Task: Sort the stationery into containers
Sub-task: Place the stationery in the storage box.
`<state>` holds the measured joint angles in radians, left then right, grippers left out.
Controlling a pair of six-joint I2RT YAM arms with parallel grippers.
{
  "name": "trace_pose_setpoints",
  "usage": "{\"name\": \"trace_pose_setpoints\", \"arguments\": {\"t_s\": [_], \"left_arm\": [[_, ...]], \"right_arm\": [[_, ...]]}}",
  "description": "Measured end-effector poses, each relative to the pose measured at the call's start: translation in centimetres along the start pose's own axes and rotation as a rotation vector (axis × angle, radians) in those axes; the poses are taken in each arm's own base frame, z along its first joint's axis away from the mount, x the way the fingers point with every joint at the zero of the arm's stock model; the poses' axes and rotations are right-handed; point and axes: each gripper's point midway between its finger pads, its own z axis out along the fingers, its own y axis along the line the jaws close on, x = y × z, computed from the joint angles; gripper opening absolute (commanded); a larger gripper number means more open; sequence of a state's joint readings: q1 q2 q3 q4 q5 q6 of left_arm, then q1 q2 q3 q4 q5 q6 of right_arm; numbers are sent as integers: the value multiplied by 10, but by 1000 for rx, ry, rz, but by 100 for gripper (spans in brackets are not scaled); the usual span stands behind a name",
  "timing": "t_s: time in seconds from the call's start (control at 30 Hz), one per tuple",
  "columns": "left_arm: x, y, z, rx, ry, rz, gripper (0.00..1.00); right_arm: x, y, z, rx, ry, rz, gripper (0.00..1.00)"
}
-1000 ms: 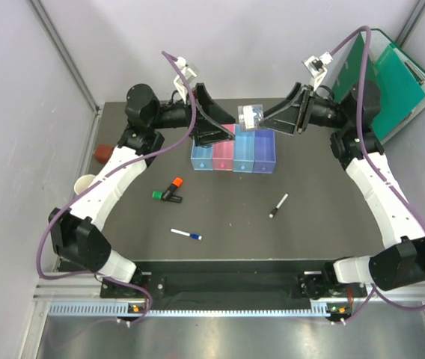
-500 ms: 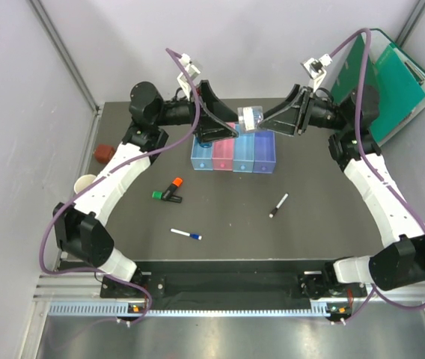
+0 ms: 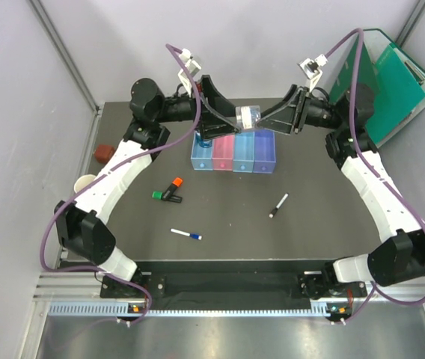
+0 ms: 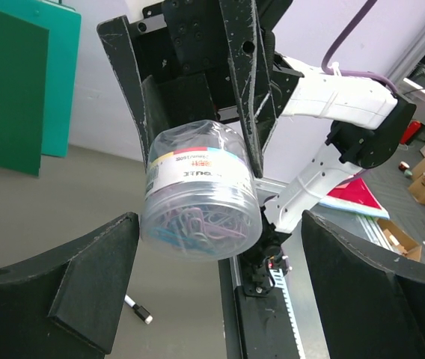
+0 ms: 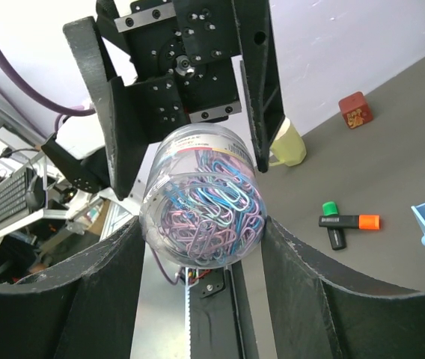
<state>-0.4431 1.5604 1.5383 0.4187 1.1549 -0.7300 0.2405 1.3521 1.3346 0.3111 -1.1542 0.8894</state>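
Observation:
A clear round jar of coloured paper clips (image 3: 248, 116) hangs above the row of bins (image 3: 233, 158). My right gripper (image 3: 261, 120) is shut on the jar (image 5: 201, 198), one finger on each side. My left gripper (image 3: 236, 118) is open, with its fingers (image 4: 93, 277) wide around the jar's other end (image 4: 201, 194). The orange-and-black highlighter (image 3: 173, 185) and the green highlighter (image 3: 160, 195) lie left of the middle. The white pen with blue cap (image 3: 186, 235) lies nearer the front. The black-and-white marker (image 3: 278, 206) lies to the right. The eraser and tape roll are out of view.
A pale yellow cup (image 3: 85, 183) and a red cube (image 3: 104, 153) sit at the table's left edge. Green folders (image 3: 392, 82) lean at the back right. The bins stand under both grippers, at the back middle.
My left gripper has moved right, up to the jar, and its fingers now flank it. My right gripper has moved the jar slightly left and still holds it.

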Motion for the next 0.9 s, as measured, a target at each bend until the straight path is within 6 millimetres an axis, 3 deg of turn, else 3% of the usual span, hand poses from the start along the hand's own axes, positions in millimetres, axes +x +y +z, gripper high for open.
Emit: {"name": "trace_pose_setpoints", "arguments": {"t_s": [0.17,0.3,0.4,0.43,0.5,0.57,0.6,0.67,0.7,0.8,0.9], "left_arm": [[5,5,4,5,8,-16,89],[7,5,6,9,11,-12,70],[6,7,7,0,6,-2,61],[6,8,6,-2,7,-4,54],[7,9,6,-5,6,0,49],[7,10,7,-6,6,1,42],[7,10,7,-6,6,2,38],[7,10,7,-7,7,7,10],[7,10,7,-7,7,10,0],[8,13,7,-17,9,14,0],[8,16,6,-33,14,20,0]], "right_arm": [[0,-1,1,2,-1,-1,10],[1,-1,2,2,-1,-1,11],[1,0,2,-3,2,-3,11],[2,1,3,-4,3,-4,13],[1,0,3,-1,0,-8,17],[1,0,3,-1,0,-10,28],[1,0,3,-1,0,-11,44],[1,0,3,0,0,-17,65],[1,-1,3,0,0,-18,81],[3,-4,2,8,6,-30,100],[5,-15,-2,52,11,-43,100]]}}
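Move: The paperclip jar, still pinched by the right hand, has its middle about 3 cm to the left of the right hand. From the left hand it is level and about 3 cm to the right, its free end between the open fingers. From the left hand, the storage box is about 15 cm ahead, 3 cm right and 40 cm below; the crossed markers lie some 15 cm left, 2 cm ahead and 43 cm below. Left hand eases about 1 cm right and down, pinches the paperclip jar, drifts forward; right hand lets go. ##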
